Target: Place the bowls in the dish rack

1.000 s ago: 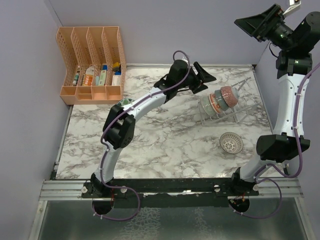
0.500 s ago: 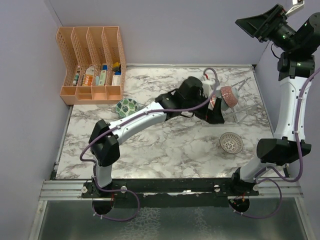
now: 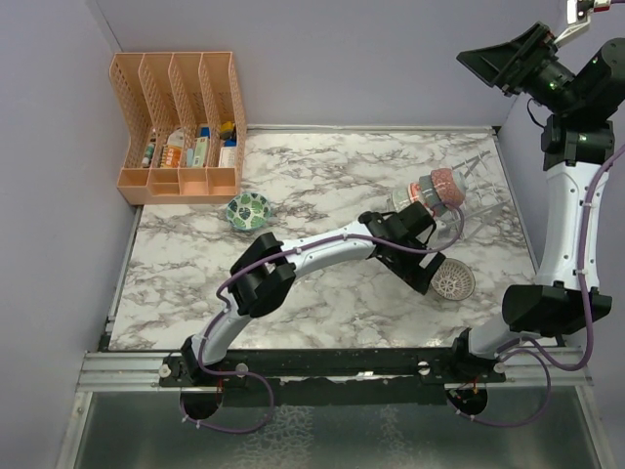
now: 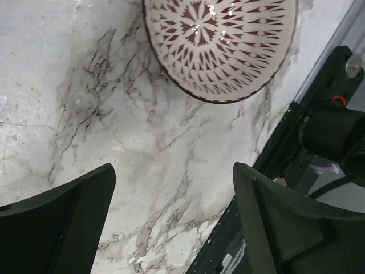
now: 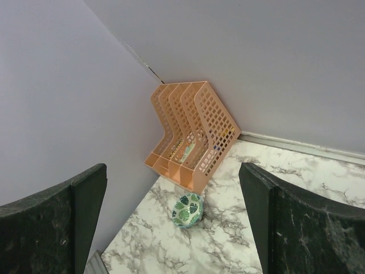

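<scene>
The pink-white lattice bowl (image 3: 452, 279) (image 4: 219, 45) sits upright on the marble near the front right. My left gripper (image 3: 422, 274) (image 4: 171, 217) hovers just left of it, open, with only bare marble between its fingers. The clear dish rack (image 3: 459, 217) stands behind it and holds a row of bowls (image 3: 437, 190) on edge, a red-orange one at the right end. A green-leaf bowl (image 3: 248, 209) (image 5: 188, 209) rests alone at the left, in front of the organizer. My right gripper (image 3: 488, 61) (image 5: 171, 171) is raised high at the back right, open and empty.
An orange slotted file organizer (image 3: 181, 127) (image 5: 191, 134) with small items stands in the back left corner. Purple walls close the back and both sides. The black mounting rail (image 3: 342, 366) (image 4: 296, 131) runs along the table's near edge, close to the left gripper.
The left arm swung from the back of the table past the dish rack and down to the front right, ending beside the lattice bowl. The right arm barely moved.
</scene>
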You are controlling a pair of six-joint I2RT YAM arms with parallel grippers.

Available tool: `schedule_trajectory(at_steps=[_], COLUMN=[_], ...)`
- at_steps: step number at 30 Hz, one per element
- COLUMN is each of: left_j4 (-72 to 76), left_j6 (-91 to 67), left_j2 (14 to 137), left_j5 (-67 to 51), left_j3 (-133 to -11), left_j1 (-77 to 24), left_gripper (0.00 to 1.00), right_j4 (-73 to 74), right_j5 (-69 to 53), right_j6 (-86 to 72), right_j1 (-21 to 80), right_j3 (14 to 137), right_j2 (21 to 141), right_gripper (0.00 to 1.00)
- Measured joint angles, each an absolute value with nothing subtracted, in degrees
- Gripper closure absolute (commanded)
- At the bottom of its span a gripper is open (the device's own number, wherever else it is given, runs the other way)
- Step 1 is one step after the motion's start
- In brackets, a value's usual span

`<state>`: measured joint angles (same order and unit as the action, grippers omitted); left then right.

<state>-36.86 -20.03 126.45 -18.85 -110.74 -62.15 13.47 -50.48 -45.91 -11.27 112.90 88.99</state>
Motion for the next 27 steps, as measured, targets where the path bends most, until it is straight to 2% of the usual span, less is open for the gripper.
schedule_trajectory(at_steps=[10, 17, 21, 27], left_j4=[-22.81, -13.61, -10.48, -9.54], left_j6=[-27.88, -36.8, -40.77, -44.01], left_j2=[125.95, 125.49, 125.54, 127.5], left_j5=[-15.14, -12.27, -11.05, -8.58], left_j3=[-103.53, -99.7, -99.94, -102.39], left_j1=[-61.91, -61.95, -62.0, -62.81], left_gripper=[0.2, 0.31, 0.44, 0.46], right_j4=[14.0, 14.63, 14.85, 14.96], right_j5=[-50.39, -50.33, -50.33, -50.35], right_j6=[-44.86, -44.34, -44.25, -44.25], right_j1=[-11.27, -11.27, -11.27, -11.27], right_j3=[112.64, 111.94, 111.53, 110.17], right_j2=[88.82, 88.42, 88.33, 87.72], right_gripper=[0.0, 0.0, 0.0, 0.0])
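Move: The last bowl, white with a red-brown pattern, stands alone on the table about 8 cm to the right of the left hand, roughly level with it front to back and some 8 cm below. The dish rack's middle is about 16 cm ahead and 8 cm right; the pink bowl in it is some 18 cm ahead and 5 cm right. From the high right hand, the bowl lies about 21 cm back, 5 cm right and 50 cm down. Sliding right and forward by about 7 cm at nearly constant height, after a slight initial dip, the left hand closes in on the rack-side part of the patterned bowl's rim. The wrist meanwhile turns counter-clockwise some 25 degrees and tips its fingers flatter, out to the right, as they narrow from nearly wide open to about half; contact can't be made out. ##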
